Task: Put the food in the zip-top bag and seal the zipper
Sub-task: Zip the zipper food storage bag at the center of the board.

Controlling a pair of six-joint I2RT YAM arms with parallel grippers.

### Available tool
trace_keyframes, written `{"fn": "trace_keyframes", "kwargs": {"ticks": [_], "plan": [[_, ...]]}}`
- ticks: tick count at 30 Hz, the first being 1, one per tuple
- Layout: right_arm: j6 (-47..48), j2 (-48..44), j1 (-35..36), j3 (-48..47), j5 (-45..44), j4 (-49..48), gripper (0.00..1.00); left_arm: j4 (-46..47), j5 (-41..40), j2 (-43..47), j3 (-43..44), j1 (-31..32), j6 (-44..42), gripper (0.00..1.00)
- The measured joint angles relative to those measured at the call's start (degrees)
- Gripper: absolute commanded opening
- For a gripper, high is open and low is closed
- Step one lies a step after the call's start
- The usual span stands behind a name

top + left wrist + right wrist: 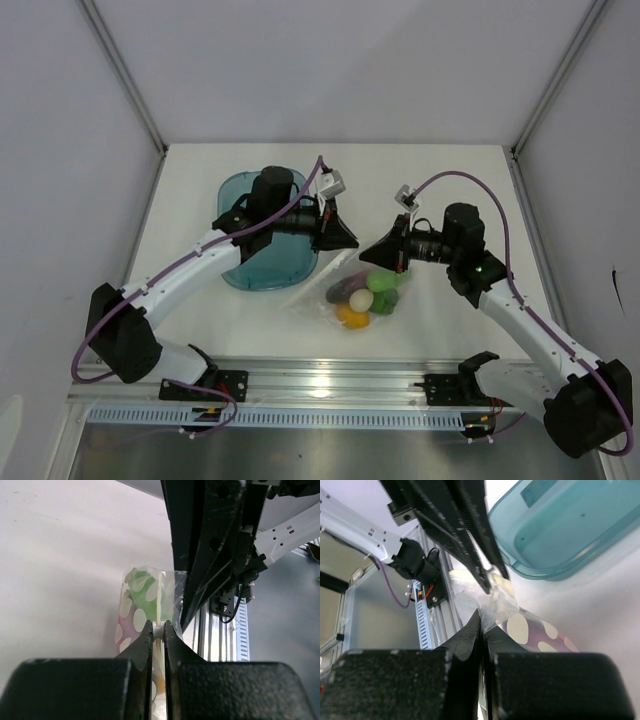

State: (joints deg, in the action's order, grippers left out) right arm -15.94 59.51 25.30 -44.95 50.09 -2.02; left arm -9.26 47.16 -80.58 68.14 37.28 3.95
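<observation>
The zip-top bag [345, 300] hangs from my grippers over the white table with the food inside: a light green pod [382, 279], a white ball [361, 299], a yellow-orange piece [352, 317] and a purple piece [339, 292]. My left gripper [352, 240] and right gripper [366, 253] meet tip to tip at the bag's upper edge. In the left wrist view the left gripper [159, 626] is shut on the zipper [161, 592], a pale strip above the dotted bag [135, 612]. The right gripper [483, 620] is shut on the bag's clear top edge [502, 602].
A teal translucent tub [262, 255] sits left of the bag, under the left arm, and shows at the upper right [560, 525] of the right wrist view. An aluminium rail [330, 385] runs along the near table edge. Grey walls enclose the table on three sides.
</observation>
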Motion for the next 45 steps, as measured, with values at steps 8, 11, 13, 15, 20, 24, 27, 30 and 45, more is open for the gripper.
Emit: {"fn": "trace_keyframes", "kwargs": {"ticks": [8,11,13,15,20,24,27,30,45], "plan": [[-2.9,-0.7,-4.3,2.9,-1.6,-1.3,0.00,0.9,3.9,1.2,-3.1,-0.9,0.0,0.01],[-3.6,-1.8,-6.2,2.9,-2.1,-1.4,0.00,0.7,5.0,1.8,-4.3,-1.5,0.1,0.00],[-4.0,-2.4,-7.3,2.9,-2.2,-1.7,0.00,0.5,5.5,2.6,-5.3,-1.9,0.1,0.01],[-4.6,-2.6,-8.2,2.9,-2.2,-2.2,0.00,0.1,5.8,3.3,-6.0,-2.0,0.1,0.01],[-4.9,-2.0,-8.1,2.7,-0.8,-2.9,0.00,-0.6,7.1,3.8,-6.3,-2.1,0.1,0.01],[-4.3,-1.9,-7.6,2.7,-0.6,-2.3,0.00,-1.7,8.0,3.8,-6.3,-2.1,0.2,0.01],[-2.2,-1.4,-7.1,0.8,0.1,1.0,0.22,-2.4,8.2,3.7,-6.3,-2.1,0.1,0.00],[1.3,1.5,-5.6,-5.2,-0.7,8.6,0.50,-4.2,8.4,3.4,-5.3,-2.1,0.0,0.00],[23.1,5.3,7.3,-26.8,-12.9,38.0,0.99,-19.3,9.7,0.7,6.2,-2.1,-6.6,0.01]]}}
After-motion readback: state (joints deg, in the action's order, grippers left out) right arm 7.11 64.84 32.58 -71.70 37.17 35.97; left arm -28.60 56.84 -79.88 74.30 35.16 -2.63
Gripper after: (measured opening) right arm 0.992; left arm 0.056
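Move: Both hands already pinch the bag's zipper edge close together: the left fingertips' grip is about 3 cm ahead and 3 cm left of the right hand, 1 cm higher. The food-filled bag body lies some 6 cm back, 2 cm right and 12 cm below the left hand; from the right hand, 3 cm back, 1 cm left and 11 cm down. From the left hand, the teal tub stands roughly 12 cm ahead, 21 cm left and 14 cm below. Still pinching the zipper edge, the right fingers draw about 5 cm forward and right, away from the left grip, and ease back slightly. They then open wide and let go, rising 4 cm while coming back and left, tipping some 20 degrees downward. The left hand keeps its pinch throughout, going about 4 cm back and left, first sinking slightly, then lifting some 3 cm. ##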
